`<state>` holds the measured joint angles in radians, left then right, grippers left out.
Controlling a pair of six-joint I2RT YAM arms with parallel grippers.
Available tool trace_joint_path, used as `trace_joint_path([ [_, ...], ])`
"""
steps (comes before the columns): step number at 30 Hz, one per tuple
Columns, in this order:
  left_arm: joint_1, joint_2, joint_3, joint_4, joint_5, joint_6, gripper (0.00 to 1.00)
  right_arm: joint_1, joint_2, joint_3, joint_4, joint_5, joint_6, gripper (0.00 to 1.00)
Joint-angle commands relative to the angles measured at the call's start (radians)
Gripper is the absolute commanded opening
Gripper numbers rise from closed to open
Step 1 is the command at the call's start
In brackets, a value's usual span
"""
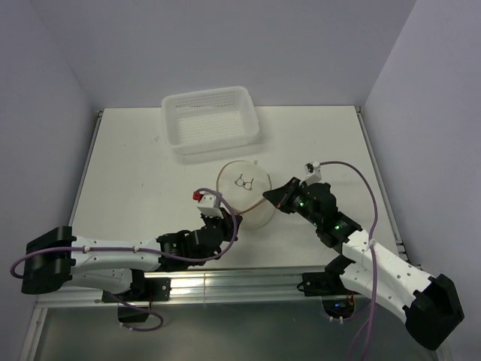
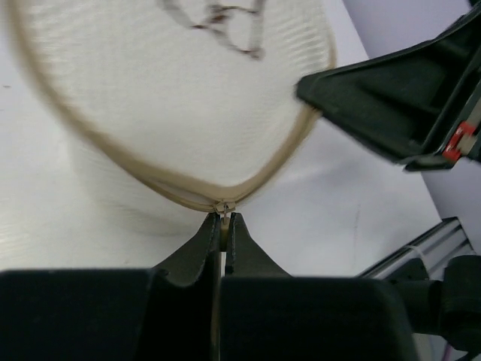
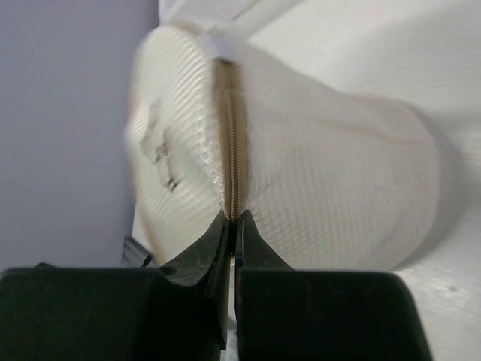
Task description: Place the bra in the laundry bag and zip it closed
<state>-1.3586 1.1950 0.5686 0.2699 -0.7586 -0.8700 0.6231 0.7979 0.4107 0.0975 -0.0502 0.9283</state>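
Note:
The laundry bag, a round beige mesh case with a small black bra drawing on its upper face, sits mid-table, its top disc tilted up. My left gripper is at its near edge, shut on the zipper pull where the beige zip band comes to a point. My right gripper is at the bag's right side, shut on the zip seam between the two discs. Its dark fingers also show in the left wrist view. The bra drawing is visible.
A white perforated basket stands just behind the bag, at the far middle of the table. Purple cables trail from both arms. A metal rail runs along the near edge.

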Motion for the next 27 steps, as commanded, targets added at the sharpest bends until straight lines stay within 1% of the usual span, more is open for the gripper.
trace_joint_path([
  [1,0.003,-0.09,-0.041,-0.129,-0.087,-0.01,0.0,-0.123,0.004,0.059,0.004,-0.069,-0.104,0.0],
  [4,0.016,-0.19,-0.076,-0.224,-0.116,-0.035,0.0,-0.201,0.049,0.106,-0.013,-0.118,-0.161,0.0],
  [5,0.019,-0.208,-0.085,-0.25,-0.126,-0.041,0.0,-0.232,0.064,0.117,-0.01,-0.169,-0.177,0.0],
  [6,0.026,-0.23,-0.087,-0.27,-0.139,-0.047,0.0,-0.246,0.081,0.132,-0.019,-0.184,-0.192,0.0],
  [7,0.03,-0.27,-0.091,-0.343,-0.148,-0.056,0.0,-0.258,0.113,0.154,-0.013,-0.197,-0.212,0.0],
  [8,0.032,-0.29,-0.095,-0.363,-0.166,-0.058,0.0,-0.264,0.136,0.168,-0.009,-0.235,-0.224,0.0],
  [10,0.035,-0.34,-0.096,-0.383,-0.168,-0.054,0.0,-0.275,0.2,0.223,-0.018,-0.253,-0.247,0.0],
  [12,0.035,-0.348,-0.096,-0.344,-0.136,-0.023,0.0,-0.272,0.231,0.246,-0.005,-0.309,-0.244,0.0],
  [13,0.033,-0.33,-0.092,-0.284,-0.118,-0.008,0.0,-0.267,0.241,0.25,0.005,-0.315,-0.235,0.05],
  [15,0.026,-0.289,-0.076,-0.218,-0.081,-0.004,0.0,-0.255,0.227,0.244,0.008,-0.307,-0.214,0.29],
  [16,0.021,-0.232,-0.063,-0.196,-0.077,-0.007,0.0,-0.235,0.198,0.229,-0.004,-0.3,-0.209,0.53],
  [17,0.018,-0.204,-0.038,-0.139,-0.07,-0.003,0.0,-0.223,0.175,0.217,-0.011,-0.286,-0.204,0.65],
  [18,0.018,-0.172,-0.027,-0.102,-0.045,0.005,0.0,-0.208,0.15,0.199,-0.021,-0.255,-0.188,0.73],
  [19,0.016,-0.107,0.0,-0.063,-0.035,0.021,0.0,-0.173,0.097,0.157,-0.022,-0.241,-0.175,0.8],
  [21,0.016,-0.039,0.04,-0.009,-0.03,0.023,0.0,-0.132,0.038,0.108,-0.028,-0.203,-0.131,0.81],
  [22,0.016,0.022,0.075,0.006,-0.025,0.038,0.0,-0.085,-0.015,0.059,-0.028,-0.159,-0.114,0.81],
  [24,0.016,0.066,0.102,0.069,-0.009,0.057,0.0,-0.036,-0.055,0.001,-0.018,-0.12,-0.056,0.8],
  [27,0.016,0.115,0.132,0.112,0.022,0.074,0.0,0.029,-0.089,-0.036,-0.001,-0.071,-0.007,0.78],
])
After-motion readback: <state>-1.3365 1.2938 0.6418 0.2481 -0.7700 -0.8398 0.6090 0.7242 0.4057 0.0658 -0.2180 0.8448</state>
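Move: The zip slider is already pinched in my left fingers. The lid's middle lies about 8 cm ahead and 1 cm to the right of them; the bag's body hangs roughly 5 cm ahead, 3 cm right and 6 cm lower. From my right hand, already closed on the rim, the slider is some 4 cm back and 8 cm to the left, nearly level, and the lid's middle about 4 cm ahead and 7 cm left. Keeping the slider pinched, my left hand pulls about 6 cm left, rising slightly, away from where my right fingers hold the rim, then swings back right about 7 cm, sinking. My right hand first holds on, easing forward and right, then opens wide, lets go of the rim and draws back some 6 cm, close beside my left fingertips. ##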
